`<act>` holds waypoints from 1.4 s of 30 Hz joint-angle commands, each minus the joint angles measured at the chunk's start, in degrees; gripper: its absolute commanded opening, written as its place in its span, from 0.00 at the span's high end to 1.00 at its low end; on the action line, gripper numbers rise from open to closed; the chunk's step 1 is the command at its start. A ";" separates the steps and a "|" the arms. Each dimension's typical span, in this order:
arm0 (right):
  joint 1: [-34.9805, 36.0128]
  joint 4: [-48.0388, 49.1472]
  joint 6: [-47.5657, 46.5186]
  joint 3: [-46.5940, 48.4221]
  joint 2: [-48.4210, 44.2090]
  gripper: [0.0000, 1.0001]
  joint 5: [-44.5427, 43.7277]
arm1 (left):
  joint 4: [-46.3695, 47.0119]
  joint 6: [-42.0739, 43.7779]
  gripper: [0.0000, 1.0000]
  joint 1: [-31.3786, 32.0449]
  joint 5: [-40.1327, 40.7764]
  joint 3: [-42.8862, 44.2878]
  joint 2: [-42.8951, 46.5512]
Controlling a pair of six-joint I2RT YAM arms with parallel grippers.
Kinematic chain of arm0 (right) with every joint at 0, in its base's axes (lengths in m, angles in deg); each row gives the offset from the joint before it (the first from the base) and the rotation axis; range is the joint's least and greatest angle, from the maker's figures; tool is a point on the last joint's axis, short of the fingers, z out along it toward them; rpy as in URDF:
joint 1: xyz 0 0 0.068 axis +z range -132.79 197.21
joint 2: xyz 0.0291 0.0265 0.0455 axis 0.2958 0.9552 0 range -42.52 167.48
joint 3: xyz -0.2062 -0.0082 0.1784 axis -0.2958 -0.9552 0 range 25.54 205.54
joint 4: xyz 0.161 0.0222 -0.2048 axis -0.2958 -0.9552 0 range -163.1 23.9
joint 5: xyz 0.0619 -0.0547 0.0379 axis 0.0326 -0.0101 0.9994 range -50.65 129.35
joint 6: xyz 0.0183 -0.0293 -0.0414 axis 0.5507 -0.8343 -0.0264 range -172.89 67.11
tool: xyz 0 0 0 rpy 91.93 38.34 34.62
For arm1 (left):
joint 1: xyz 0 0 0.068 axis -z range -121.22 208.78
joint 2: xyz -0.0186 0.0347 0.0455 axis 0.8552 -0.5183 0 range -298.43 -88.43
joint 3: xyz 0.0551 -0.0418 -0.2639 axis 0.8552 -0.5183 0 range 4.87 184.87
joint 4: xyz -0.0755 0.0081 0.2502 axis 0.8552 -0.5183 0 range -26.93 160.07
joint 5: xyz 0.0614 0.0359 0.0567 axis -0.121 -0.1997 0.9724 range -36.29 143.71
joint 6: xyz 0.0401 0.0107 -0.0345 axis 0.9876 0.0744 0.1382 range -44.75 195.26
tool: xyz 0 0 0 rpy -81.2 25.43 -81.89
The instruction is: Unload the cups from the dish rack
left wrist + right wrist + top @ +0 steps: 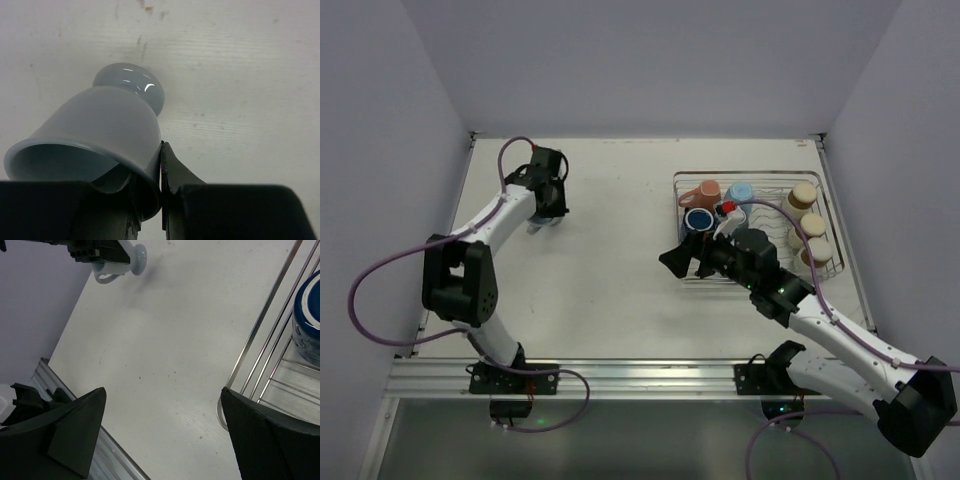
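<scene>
My left gripper (546, 205) is shut on the rim of a grey-white footed cup (110, 122), one finger inside and one outside, and holds it tilted just over the table at the far left. The cup also shows in the top view (534, 227) and the right wrist view (122, 262). The dish rack (832, 262) stands at the right and holds a salmon-pink cup (702, 193), a light blue cup (740, 190), a dark blue cup (698, 220) and three beige cups (810, 222). My right gripper (682, 262) is open and empty at the rack's near-left corner (265, 315), beside the dark blue cup (307, 325).
Grey walls close in the table on the left, back and right. An aluminium rail (620, 375) runs along the near edge. A small red thing (728, 207) near the cups is a cable connector on my right arm.
</scene>
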 commanded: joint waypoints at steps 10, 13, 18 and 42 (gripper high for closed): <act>0.44 -0.15 -3.10 0.46 -2.15 0.01 2.75 | -11.73 7.29 1.00 -11.34 1.05 16.72 -14.28; 0.61 0.12 -3.45 0.38 -2.24 0.01 2.58 | -13.67 7.90 1.00 -12.13 0.70 19.88 -17.27; 0.70 -0.50 -3.89 0.73 -1.36 0.01 1.44 | -15.08 8.08 0.72 -12.48 1.92 22.61 -19.13; 0.44 -20.09 -7.67 9.69 -4.88 0.33 -25.50 | 23.31 -2.29 0.00 -0.90 -24.59 -9.98 34.80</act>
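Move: The grey cup is still held by its rim in the left hand; the clear patch of table where it will stand lies about 10 cm to the left, 5 cm ahead and 7 cm below. From the right hand, empty and open, the light green cup in the rack is some 12 cm right, 5 cm ahead and 14 cm down; the dark blue cup stands roughly 14 cm ahead and 3 cm right, with the orange cup 8 cm beyond that. The grey cup is carried left about 9 cm, forward and down some 4 cm each, and stood on the table; the left fingers pause there, open wide and come free, then rise steeply, swinging back and right while tipping up about 45 degrees. Late on, the right hand shifts some 4 cm right towards the light green cup, turning slightly clockwise and closing about a third. ##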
